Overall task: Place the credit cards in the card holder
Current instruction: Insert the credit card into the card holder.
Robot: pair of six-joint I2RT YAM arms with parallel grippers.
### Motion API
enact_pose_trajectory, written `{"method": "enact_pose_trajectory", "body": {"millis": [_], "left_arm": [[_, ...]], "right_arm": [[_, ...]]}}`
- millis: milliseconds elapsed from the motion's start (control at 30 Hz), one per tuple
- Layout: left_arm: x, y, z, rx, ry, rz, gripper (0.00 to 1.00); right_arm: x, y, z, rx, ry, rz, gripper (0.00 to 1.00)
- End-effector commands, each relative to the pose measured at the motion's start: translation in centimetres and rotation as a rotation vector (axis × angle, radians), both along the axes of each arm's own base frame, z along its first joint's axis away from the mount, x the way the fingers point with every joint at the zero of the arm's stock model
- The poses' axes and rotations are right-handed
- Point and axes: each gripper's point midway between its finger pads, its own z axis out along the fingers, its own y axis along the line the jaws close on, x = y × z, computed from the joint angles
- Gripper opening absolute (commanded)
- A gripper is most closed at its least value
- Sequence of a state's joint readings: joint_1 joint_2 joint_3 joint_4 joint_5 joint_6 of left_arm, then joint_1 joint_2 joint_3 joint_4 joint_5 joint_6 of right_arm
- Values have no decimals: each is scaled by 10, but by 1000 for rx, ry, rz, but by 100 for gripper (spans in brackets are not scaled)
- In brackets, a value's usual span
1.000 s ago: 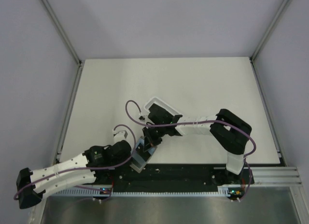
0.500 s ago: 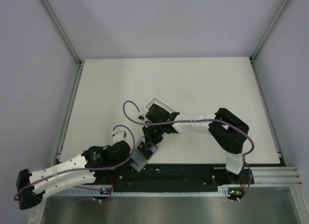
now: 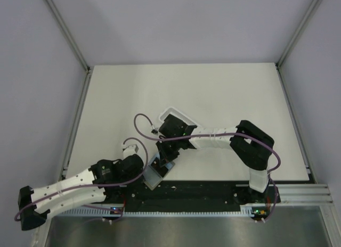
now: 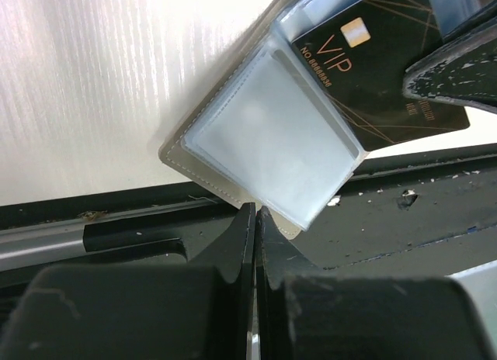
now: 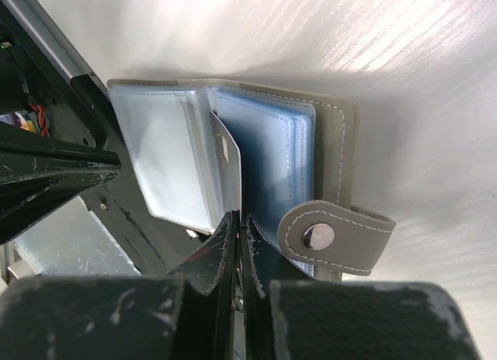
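The card holder (image 4: 272, 135) is a grey stitched case with clear sleeves, lying open at the table's near edge (image 3: 153, 176) and overhanging the black base rail. My left gripper (image 4: 256, 214) is shut, its tips pinching the near edge of the grey cover. A black credit card (image 4: 373, 73) marked VIP sits partly inside a sleeve. My right gripper (image 5: 239, 219) is shut on that card's outer end, and one of its fingers (image 4: 458, 73) shows over the card. The holder's snap strap (image 5: 334, 234) hangs loose beside the right jaws. In the top view both grippers (image 3: 164, 162) meet at the holder.
A white oblong tray (image 3: 178, 116) lies just behind the right wrist, partly hidden by it. The black base rail (image 3: 213, 191) runs along the near edge under the holder. Purple cables loop above both wrists. Metal frame posts stand at the table's corners.
The right gripper with the card has barely moved, and the holder sits where it was. The left arm has barely moved.
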State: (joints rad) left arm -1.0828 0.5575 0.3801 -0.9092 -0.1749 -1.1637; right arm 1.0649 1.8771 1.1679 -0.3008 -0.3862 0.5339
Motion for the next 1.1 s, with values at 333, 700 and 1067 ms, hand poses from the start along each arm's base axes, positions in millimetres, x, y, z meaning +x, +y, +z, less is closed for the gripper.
{"method": "enact_pose_trajectory", "body": {"millis": [333, 700, 1067], "left_arm": [[1, 0, 2, 40, 16, 15, 0], [19, -20, 17, -14, -76, -32, 0], [65, -73, 70, -181, -367, -126, 0]], "right_arm": [[28, -49, -13, -259, -174, -160, 0], [39, -87, -7, -360, -256, -305, 0], [35, -100, -6, -315, -243, -423, 0]]}}
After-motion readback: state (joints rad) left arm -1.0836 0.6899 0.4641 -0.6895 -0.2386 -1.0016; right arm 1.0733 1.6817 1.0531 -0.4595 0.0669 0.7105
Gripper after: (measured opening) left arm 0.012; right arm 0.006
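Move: Just behind and to the left of the right fingertips, shut at the upstanding edge of the black credit card, lies the open card holder, its middle about 3 cm back, 4 cm left and 2 cm below. The card's middle is only some 2 cm left and 1 cm back. The white tray stands roughly 18 cm ahead and 10 cm right. From the left hand, the card holder is about 6 cm ahead, 6 cm right. Dragging the card holder by the credit card still held at its edge, the right hand sweeps about 7 cm right and 4 cm forward, nearly level, turning some 20 degrees clockwise and coming more upright. The left hand, shut and empty, first dips about a centimetre and pauses, then rises and swings forward and right after the card holder, about 4 cm each way. ##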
